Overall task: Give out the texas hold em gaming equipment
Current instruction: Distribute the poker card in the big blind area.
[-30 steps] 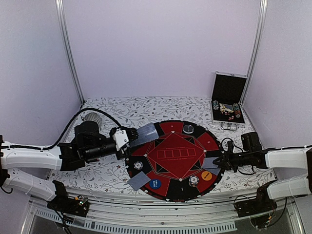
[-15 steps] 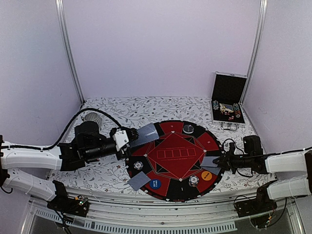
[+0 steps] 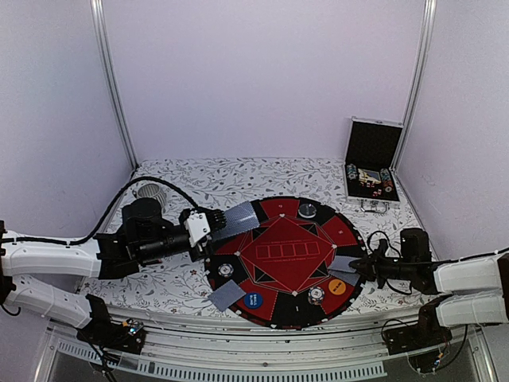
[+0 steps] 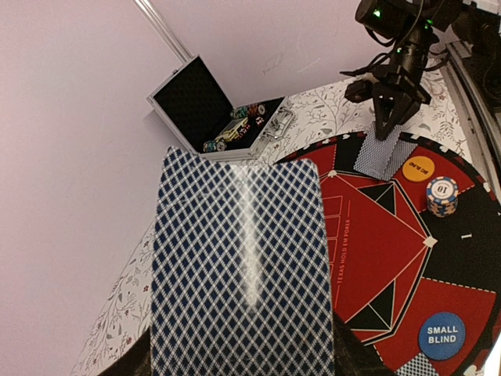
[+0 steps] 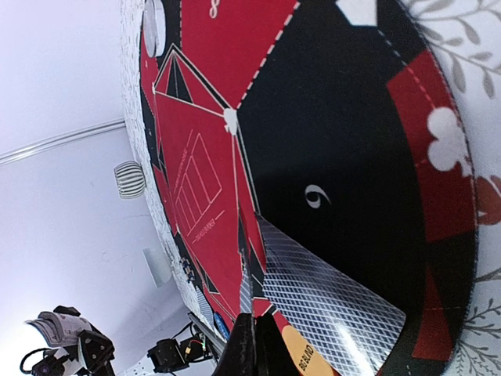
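My left gripper (image 3: 210, 225) is part open around playing cards (image 3: 239, 216) held over the round mat's far-left edge. In the left wrist view their diamond-patterned back (image 4: 239, 258) fills the lower middle of the frame and hides the fingers. My right gripper (image 3: 356, 269) is shut, its tips (image 5: 262, 345) at the outer edge of two face-down cards (image 3: 343, 267) on the mat's right side; a card's edge is pinched between the fingers. Another card (image 3: 226, 295) lies at the near left. The blue disc (image 3: 253, 300) and orange disc (image 3: 337, 287) lie near the front, with chip stacks (image 3: 316, 294) beside them.
The red-and-black mat (image 3: 283, 255) covers the table's middle. More chips sit at its left (image 3: 227, 270) and far side (image 3: 307, 210). An open black case (image 3: 371, 163) stands at the back right. A ribbed grey cup (image 3: 151, 192) sits at the back left.
The right arm has dropped lower and drawn slightly right, its shut tips staying at the cards' edge. The left arm and its cards have not moved.
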Robot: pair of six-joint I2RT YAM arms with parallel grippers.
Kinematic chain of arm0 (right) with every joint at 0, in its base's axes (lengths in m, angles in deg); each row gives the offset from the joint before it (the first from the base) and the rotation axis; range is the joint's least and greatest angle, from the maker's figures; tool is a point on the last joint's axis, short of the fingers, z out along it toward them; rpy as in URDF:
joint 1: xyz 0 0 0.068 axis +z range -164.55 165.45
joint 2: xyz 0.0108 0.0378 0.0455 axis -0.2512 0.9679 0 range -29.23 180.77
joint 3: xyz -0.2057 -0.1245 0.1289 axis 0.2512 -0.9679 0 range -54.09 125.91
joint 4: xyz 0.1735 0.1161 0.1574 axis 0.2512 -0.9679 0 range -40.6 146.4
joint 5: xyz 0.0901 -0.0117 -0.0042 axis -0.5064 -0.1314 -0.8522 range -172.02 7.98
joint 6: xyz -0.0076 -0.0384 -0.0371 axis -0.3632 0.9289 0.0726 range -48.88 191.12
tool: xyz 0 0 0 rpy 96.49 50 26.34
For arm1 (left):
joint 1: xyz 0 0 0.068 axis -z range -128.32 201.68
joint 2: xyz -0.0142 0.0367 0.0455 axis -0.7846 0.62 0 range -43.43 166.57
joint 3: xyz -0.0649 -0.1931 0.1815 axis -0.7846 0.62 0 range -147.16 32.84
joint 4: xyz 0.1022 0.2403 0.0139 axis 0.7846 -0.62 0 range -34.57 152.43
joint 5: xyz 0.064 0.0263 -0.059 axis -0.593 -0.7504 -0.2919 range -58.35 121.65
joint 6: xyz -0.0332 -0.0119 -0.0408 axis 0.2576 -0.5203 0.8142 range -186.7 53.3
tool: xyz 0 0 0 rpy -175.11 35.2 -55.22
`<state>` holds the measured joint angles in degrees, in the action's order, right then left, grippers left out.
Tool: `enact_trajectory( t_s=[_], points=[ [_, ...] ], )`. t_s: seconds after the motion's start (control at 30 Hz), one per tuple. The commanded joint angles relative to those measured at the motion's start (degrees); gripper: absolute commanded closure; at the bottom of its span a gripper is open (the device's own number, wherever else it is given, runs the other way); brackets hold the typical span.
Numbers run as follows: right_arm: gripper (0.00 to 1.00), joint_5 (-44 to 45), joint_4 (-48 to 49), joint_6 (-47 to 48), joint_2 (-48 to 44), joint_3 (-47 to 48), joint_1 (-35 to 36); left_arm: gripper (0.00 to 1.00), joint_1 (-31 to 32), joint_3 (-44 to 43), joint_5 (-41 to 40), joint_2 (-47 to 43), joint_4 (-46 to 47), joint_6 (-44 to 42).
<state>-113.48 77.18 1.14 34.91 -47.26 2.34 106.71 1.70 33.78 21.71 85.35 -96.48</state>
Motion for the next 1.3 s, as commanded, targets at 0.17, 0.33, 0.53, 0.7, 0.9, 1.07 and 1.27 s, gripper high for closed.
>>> enact_trajectory(
  t_s=[0.17, 0.33, 0.53, 0.7, 0.9, 1.07, 1.27],
  points=[
    [0.98, 0.1, 5.6, -2.9, 2.3, -0.8, 1.2, 0.47, 0.9, -1.4, 0.0, -0.2, 0.7, -0.2],
    [0.93, -0.2, 6.1, -3.0, 3.5, -0.9, 1.4, 0.47, 0.9, -1.3, -0.3, -0.5, 0.6, -0.3],
    [0.74, -0.4, 4.4, -3.0, 2.0, -0.7, 1.4, 0.47, 0.8, -1.4, -0.2, -0.5, 0.6, -0.3],
    [0.62, 1.7, -0.8, -2.4, -2.1, -0.4, 1.4, 0.47, 0.9, -1.3, -0.2, -0.5, 0.6, -0.3],
    [0.39, 4.3, -8.4, -2.1, -8.3, 0.7, 1.4, 0.47, 1.0, -1.4, 0.1, -0.5, 0.6, -0.2],
    [0.20, 7.9, -17.2, -0.5, -12.7, 3.6, 1.4, 0.47, 0.9, -1.4, 0.1, -0.6, 0.5, -0.2],
    [0.11, 17.8, -28.6, 3.4, -20.9, 9.5, 1.3, 0.47, 1.0, -1.4, 0.1, -0.7, 0.4, -0.4]
  ],
)
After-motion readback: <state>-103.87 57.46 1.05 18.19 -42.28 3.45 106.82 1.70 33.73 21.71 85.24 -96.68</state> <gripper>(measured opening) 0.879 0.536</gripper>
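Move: My right hand holds the second card low over the big blind spot. The first card lies about 4 cm to the hand's left, 1 cm nearer me and some 3 cm below. The big blind token sits roughly 6 cm back and 8 cm left of the hand, the chip stack about 9 cm back and 13 cm left. From my left hand the first card is some 33 cm to the right, about level forward and 20 cm lower. With my right hand almost in place, settling less than a centimetre, I open the shut fingers nearly wide and let go of the second card over the first. Then I lift away about 4 cm, drawing a good 2 cm to the right off the cards, the wrist turning slightly clockwise. My left hand keeps the deck still. ##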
